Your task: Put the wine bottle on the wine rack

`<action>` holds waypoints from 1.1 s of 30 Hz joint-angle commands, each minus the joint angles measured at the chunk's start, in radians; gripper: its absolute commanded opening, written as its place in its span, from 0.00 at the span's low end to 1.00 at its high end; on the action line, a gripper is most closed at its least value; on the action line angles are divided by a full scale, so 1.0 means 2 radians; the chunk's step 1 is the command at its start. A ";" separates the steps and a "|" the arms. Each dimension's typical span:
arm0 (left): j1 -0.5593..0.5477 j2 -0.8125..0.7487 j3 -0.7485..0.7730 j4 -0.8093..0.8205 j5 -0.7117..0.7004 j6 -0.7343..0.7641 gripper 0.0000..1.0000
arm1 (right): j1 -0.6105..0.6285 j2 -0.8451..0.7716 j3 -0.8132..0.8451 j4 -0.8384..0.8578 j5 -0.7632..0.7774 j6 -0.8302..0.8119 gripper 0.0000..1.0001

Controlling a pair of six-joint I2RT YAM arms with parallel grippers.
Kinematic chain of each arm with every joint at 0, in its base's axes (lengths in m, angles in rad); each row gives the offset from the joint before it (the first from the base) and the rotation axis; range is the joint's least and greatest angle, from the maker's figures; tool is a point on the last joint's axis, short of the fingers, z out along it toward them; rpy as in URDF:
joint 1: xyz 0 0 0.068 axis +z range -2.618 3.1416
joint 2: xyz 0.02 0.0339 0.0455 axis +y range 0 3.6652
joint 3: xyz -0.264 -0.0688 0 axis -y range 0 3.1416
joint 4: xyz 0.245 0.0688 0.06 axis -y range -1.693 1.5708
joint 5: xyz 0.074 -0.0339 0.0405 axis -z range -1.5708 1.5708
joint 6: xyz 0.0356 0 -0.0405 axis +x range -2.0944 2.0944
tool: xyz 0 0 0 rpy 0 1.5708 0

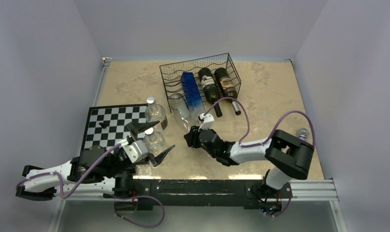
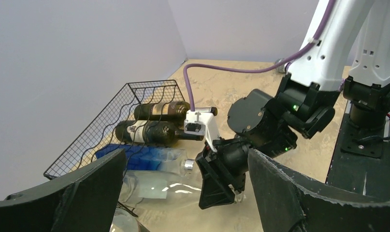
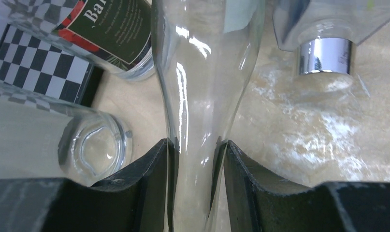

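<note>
The wine rack [image 1: 217, 65] [image 2: 110, 121] is a black wire box at the back of the table. It holds two dark bottles [image 1: 221, 86] [image 2: 156, 121] and a blue bottle [image 1: 191, 91] [image 2: 135, 157]. A clear wine bottle [image 1: 181, 110] [image 2: 154, 186] [image 3: 205, 67] lies on its side, its base at the rack's front edge. My right gripper [image 1: 192, 137] [image 2: 226, 176] [image 3: 196, 145] is shut on its neck. My left gripper [image 1: 165, 136] [image 2: 183, 193] is wide open near the chessboard, holding nothing, beside a standing clear bottle [image 1: 154, 139].
A black-and-white chessboard [image 1: 106, 125] [image 3: 36, 63] lies at the left with a small dark piece [image 1: 104, 124] on it. A labelled clear bottle [image 1: 155, 112] [image 3: 110, 29] stands at its right edge. A small bottle [image 1: 303, 133] lies behind the right arm's base.
</note>
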State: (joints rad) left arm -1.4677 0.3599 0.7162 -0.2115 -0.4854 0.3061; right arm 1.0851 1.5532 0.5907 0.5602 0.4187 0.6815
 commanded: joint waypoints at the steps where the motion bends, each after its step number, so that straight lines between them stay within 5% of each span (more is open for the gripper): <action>1: -0.002 0.001 0.020 0.005 -0.008 -0.004 0.99 | -0.007 0.034 0.066 0.233 0.047 -0.042 0.00; 11: -0.001 -0.001 0.037 -0.033 -0.011 -0.020 0.99 | -0.042 0.129 0.149 0.282 0.045 -0.044 0.00; 33: -0.001 -0.015 0.052 -0.083 -0.052 -0.060 0.99 | -0.100 0.250 0.285 0.215 -0.005 0.064 0.00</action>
State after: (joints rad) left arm -1.4673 0.3595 0.7692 -0.3515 -0.5571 0.2356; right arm 0.8906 2.0857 1.0508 0.7708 0.3824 0.7620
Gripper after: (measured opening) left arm 0.994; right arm 0.436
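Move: The clear bottle is held by its neck in the right hand. The empty leftmost rack slot is centred about 26 cm ahead of that hand, 8 cm to its left and slightly lower. The blue bottle lies just right of the slot, some 23 cm ahead of the hand and 2 cm to its right; the nearer capped bottle stands about 11 cm ahead and 16 cm left. From the idle left hand, the slot is roughly 35 cm ahead, 10 cm right and far below. Forward and somewhat left, about 15 cm out and 6 cm across, the right hand carries the clear bottle base first into the empty left end of the rack, alongside the blue bottle. It sinks only about a centimetre, early on, while the wrist turns some 10 degrees clockwise and rolls its left side up about as much. The fingers keep their pinch on the neck and the hand slows towards the end. ##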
